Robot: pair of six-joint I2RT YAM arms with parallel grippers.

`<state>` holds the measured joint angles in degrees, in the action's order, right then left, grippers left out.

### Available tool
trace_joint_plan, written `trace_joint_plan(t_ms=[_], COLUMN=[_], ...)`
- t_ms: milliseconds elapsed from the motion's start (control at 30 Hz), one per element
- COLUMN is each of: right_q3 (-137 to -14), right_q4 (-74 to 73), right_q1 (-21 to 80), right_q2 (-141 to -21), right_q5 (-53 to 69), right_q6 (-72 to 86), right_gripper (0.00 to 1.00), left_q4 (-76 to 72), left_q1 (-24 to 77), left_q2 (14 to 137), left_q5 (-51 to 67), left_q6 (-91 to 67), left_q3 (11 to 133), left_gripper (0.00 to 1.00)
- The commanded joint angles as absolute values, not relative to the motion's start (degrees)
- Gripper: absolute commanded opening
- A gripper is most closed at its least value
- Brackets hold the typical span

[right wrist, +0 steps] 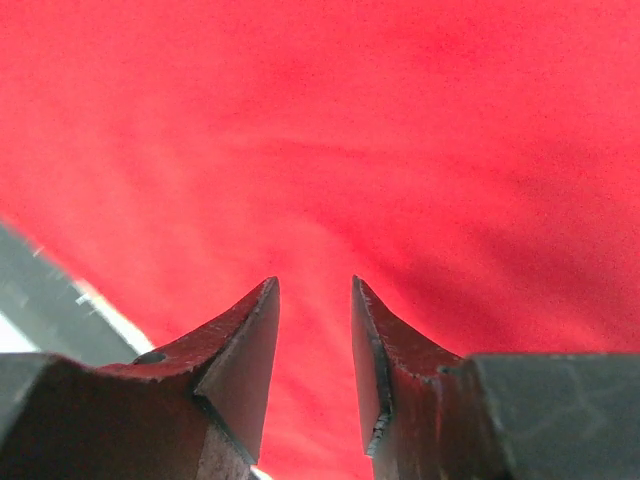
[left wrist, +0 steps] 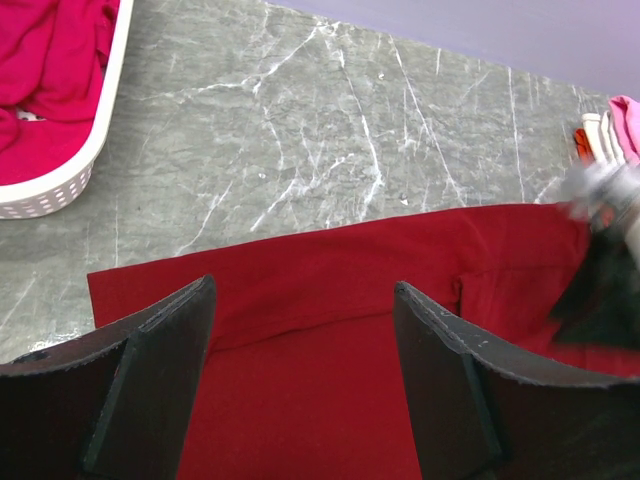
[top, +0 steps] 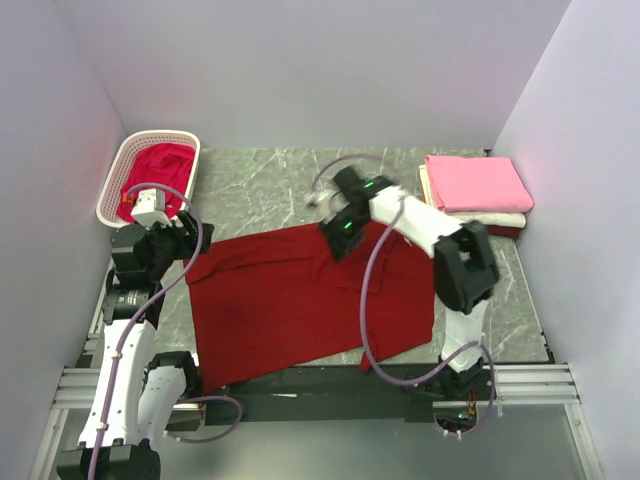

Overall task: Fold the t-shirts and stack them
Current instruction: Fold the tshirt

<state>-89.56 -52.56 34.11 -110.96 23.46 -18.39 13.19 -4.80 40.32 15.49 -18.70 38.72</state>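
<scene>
A large dark red t-shirt [top: 300, 300] lies spread out on the marble table [top: 260, 190], with a fold along its far edge. My right gripper [top: 340, 240] hovers over that far edge near the middle. In the right wrist view its jaws [right wrist: 312, 285] stand apart with nothing between them, only the red cloth [right wrist: 400, 130] below. My left gripper [top: 188, 238] is wide open over the shirt's far left corner [left wrist: 305, 290], holding nothing. A brighter crimson t-shirt [top: 160, 165] lies bunched in the basket. Pink [top: 475, 182] and white [top: 490, 218] folded t-shirts sit stacked at the back right.
The white lattice basket [top: 115, 180] stands at the back left, close behind my left arm. Its rim [left wrist: 60, 185] shows at the left of the left wrist view. Grey walls enclose the table on three sides. The shirt's near hem hangs over the table's front edge.
</scene>
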Motion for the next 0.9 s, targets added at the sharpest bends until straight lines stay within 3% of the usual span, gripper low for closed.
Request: trace_joint_plan(t_ms=[0, 167, 300, 733, 867], right_q3=[-89.82, -92.27, -94.48, -102.13, -102.66], right_q4=[-50.46, -45.62, -43.51, -45.09, -45.0], right_q1=[22.61, 8.47, 4.23, 2.9, 2.9], right_q2=[-105.47, -109.77, -114.94, -124.8, -125.68], right_q5=[24.35, 21.19, 17.24, 18.54, 18.99], right_q6=[-18.37, -13.89, -11.87, -10.11, -9.58], right_gripper=[0.42, 0.42, 0.42, 0.43, 0.36], left_q4=[10.81, 10.81, 10.9, 10.81, 10.81], left_q1=[-4.75, -4.75, -4.83, -4.75, -4.75], left_q2=[39.46, 39.29, 39.72, 40.08, 40.25], left_q5=[17.23, 16.96, 17.14, 16.79, 16.87], left_q6=[-17.93, -18.02, -17.93, -17.93, -17.84], left_q3=[39.64, 39.64, 39.73, 39.73, 39.73], left_gripper=[0.77, 0.77, 0.77, 0.77, 0.77])
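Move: The far right corner of the red t-shirt, beside the collar, lies about 17 cm ahead of the right hand, 20 cm to its right and some 7 cm below. The small white collar label sits roughly 6 cm nearer than that corner. The folded stack's middle is about 22 cm to the corner's right and 6 cm farther out. From the left hand the corner is about 17 cm ahead, 60 cm right and 22 cm down. Sweeping forward and to the right over the t-shirt, the right hand covers about 25 cm towards its far right corner, rising slightly first, then sinking to end some 5 cm lower than it began. It turns some 40 degrees clockwise on the way, and the fingers stay partly open, coming down around the raised cloth edge above the collar label; a firm pinch isn't seen yet. ##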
